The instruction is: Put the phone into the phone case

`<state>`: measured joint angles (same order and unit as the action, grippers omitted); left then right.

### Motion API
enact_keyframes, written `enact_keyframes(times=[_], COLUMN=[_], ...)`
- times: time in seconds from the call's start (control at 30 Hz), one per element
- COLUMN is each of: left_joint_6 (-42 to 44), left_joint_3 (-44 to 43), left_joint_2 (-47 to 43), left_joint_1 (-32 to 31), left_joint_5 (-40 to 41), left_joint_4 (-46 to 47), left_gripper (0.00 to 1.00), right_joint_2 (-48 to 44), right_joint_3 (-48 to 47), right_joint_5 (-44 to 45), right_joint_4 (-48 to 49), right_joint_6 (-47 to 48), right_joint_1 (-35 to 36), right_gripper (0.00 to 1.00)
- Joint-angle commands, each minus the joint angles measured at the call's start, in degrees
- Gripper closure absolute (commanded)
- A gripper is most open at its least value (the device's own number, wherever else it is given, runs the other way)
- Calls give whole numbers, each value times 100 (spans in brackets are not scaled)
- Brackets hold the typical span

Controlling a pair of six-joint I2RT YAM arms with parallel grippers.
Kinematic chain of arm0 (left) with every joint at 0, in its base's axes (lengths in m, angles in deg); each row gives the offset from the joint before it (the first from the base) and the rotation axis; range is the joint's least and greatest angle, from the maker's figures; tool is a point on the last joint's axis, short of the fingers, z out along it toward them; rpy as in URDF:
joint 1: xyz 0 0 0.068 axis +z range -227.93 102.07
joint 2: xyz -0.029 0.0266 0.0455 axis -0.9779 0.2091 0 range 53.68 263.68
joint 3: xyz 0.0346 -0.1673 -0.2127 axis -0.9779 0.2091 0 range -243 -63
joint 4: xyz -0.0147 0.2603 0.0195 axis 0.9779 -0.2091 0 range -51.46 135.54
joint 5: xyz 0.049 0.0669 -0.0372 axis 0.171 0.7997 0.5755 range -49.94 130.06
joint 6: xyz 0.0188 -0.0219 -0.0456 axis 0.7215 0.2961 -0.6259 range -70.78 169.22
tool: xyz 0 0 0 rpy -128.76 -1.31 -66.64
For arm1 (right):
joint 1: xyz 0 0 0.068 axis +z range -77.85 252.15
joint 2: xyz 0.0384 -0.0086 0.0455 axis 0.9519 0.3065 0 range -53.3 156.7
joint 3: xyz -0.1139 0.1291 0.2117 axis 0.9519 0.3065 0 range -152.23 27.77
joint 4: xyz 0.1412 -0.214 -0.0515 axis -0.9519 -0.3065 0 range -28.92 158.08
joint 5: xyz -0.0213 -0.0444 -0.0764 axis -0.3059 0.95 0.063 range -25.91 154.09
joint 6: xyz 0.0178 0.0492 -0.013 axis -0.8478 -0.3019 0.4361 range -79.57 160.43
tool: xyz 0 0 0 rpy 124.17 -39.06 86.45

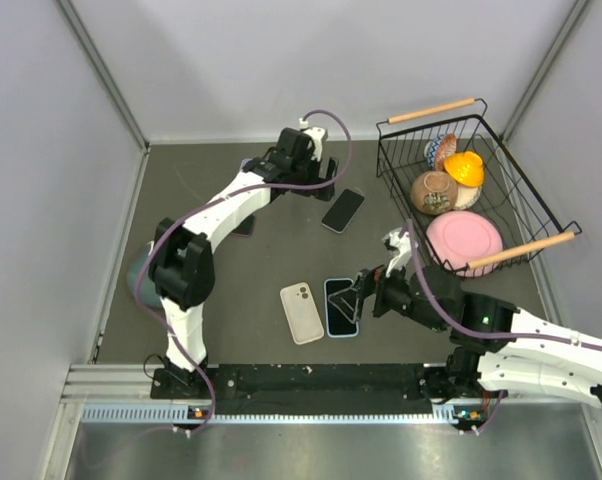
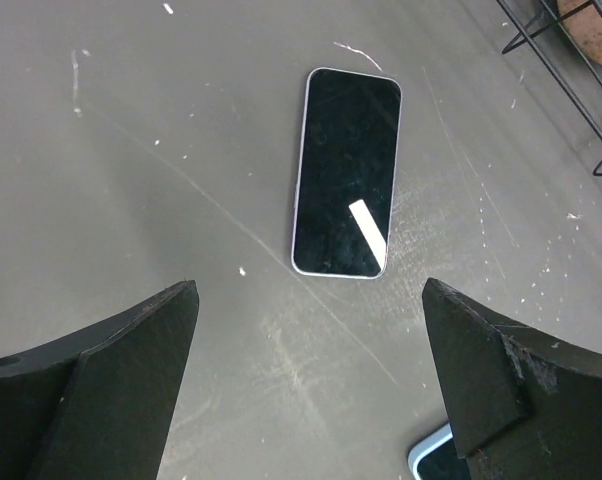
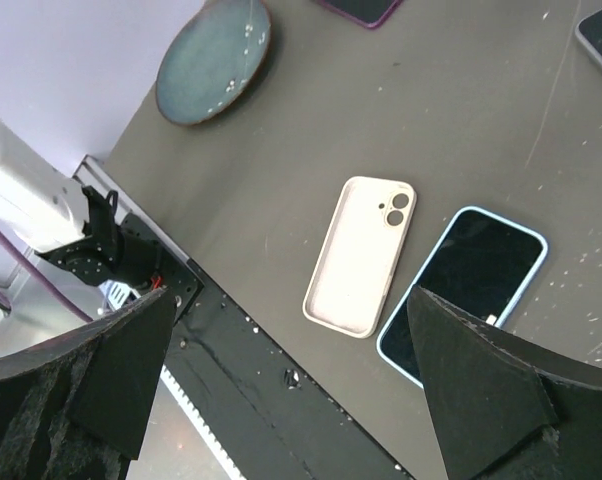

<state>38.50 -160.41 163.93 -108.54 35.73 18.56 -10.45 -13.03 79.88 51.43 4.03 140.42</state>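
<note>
A white phone case [image 1: 301,312] [image 3: 361,255] lies open side up near the front of the table. Just right of it lies a phone with a light blue rim [image 1: 338,290] [image 3: 471,275], screen up. My right gripper [image 1: 349,302] [image 3: 291,300] hangs open above that phone's far half and holds nothing. A second dark phone [image 1: 343,210] [image 2: 346,172] lies further back. Close behind that one my left gripper [image 1: 316,182] [image 2: 309,300] is open and empty over bare table.
A wire basket [image 1: 541,215] at the back right holds bowls and a pink plate [image 1: 463,240]. A teal plate [image 1: 139,278] [image 3: 213,58] sits at the left, partly behind my left arm. Another dark phone [image 1: 244,224] lies under that arm.
</note>
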Motion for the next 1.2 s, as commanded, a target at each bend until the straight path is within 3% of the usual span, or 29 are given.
enact_keyframes(times=[0.0, 0.3, 0.6, 1.17], left_joint_6=[245, 360, 870, 677], left_joint_3=[-655, -1289, -1448, -1685], left_joint_2=[556, 1366, 1586, 2272], left_joint_1=[-208, -410, -736, -648], left_joint_5=[249, 381, 741, 664], left_joint_4=[132, 140, 396, 123], left_gripper=[1, 1, 1, 1], right_joint_2=[-487, -655, -857, -1455], right_joint_3=[-7, -174, -87, 10], right_joint_5=[433, 715, 1031, 1488], right_joint_4=[-216, -559, -700, -788], right_joint_6=[405, 687, 608, 678], right_joint_1=[64, 72, 64, 64], right_gripper=[1, 1, 1, 1])
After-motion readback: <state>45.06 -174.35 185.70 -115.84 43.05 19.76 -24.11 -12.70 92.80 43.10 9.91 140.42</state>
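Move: The phone lies below the left hand, about 4 cm ahead, 6 cm to its right and some 14 cm down. The middle of the wire basket stands some 33 cm right of the phone and level with it; the blue-rimmed phone lies about 28 cm nearer the base and 2 cm left of it. The lavender case is some 30 cm left of the phone and 10 cm farther out. From the right hand, the phone is about 32 cm straight ahead and 20 cm down. No contact can be seen yet: the left hand heads down onto the phone with fingers wide open, sinking some 10 cm and shifting about 7 cm right and a little forward. It sinks while sliding right, levels off midway as it edges farther right, then drops again, left side tilting up about 10 degrees. The open right hand backs off about 7 cm to the right, away from the beige case and blue-rimmed phone. ##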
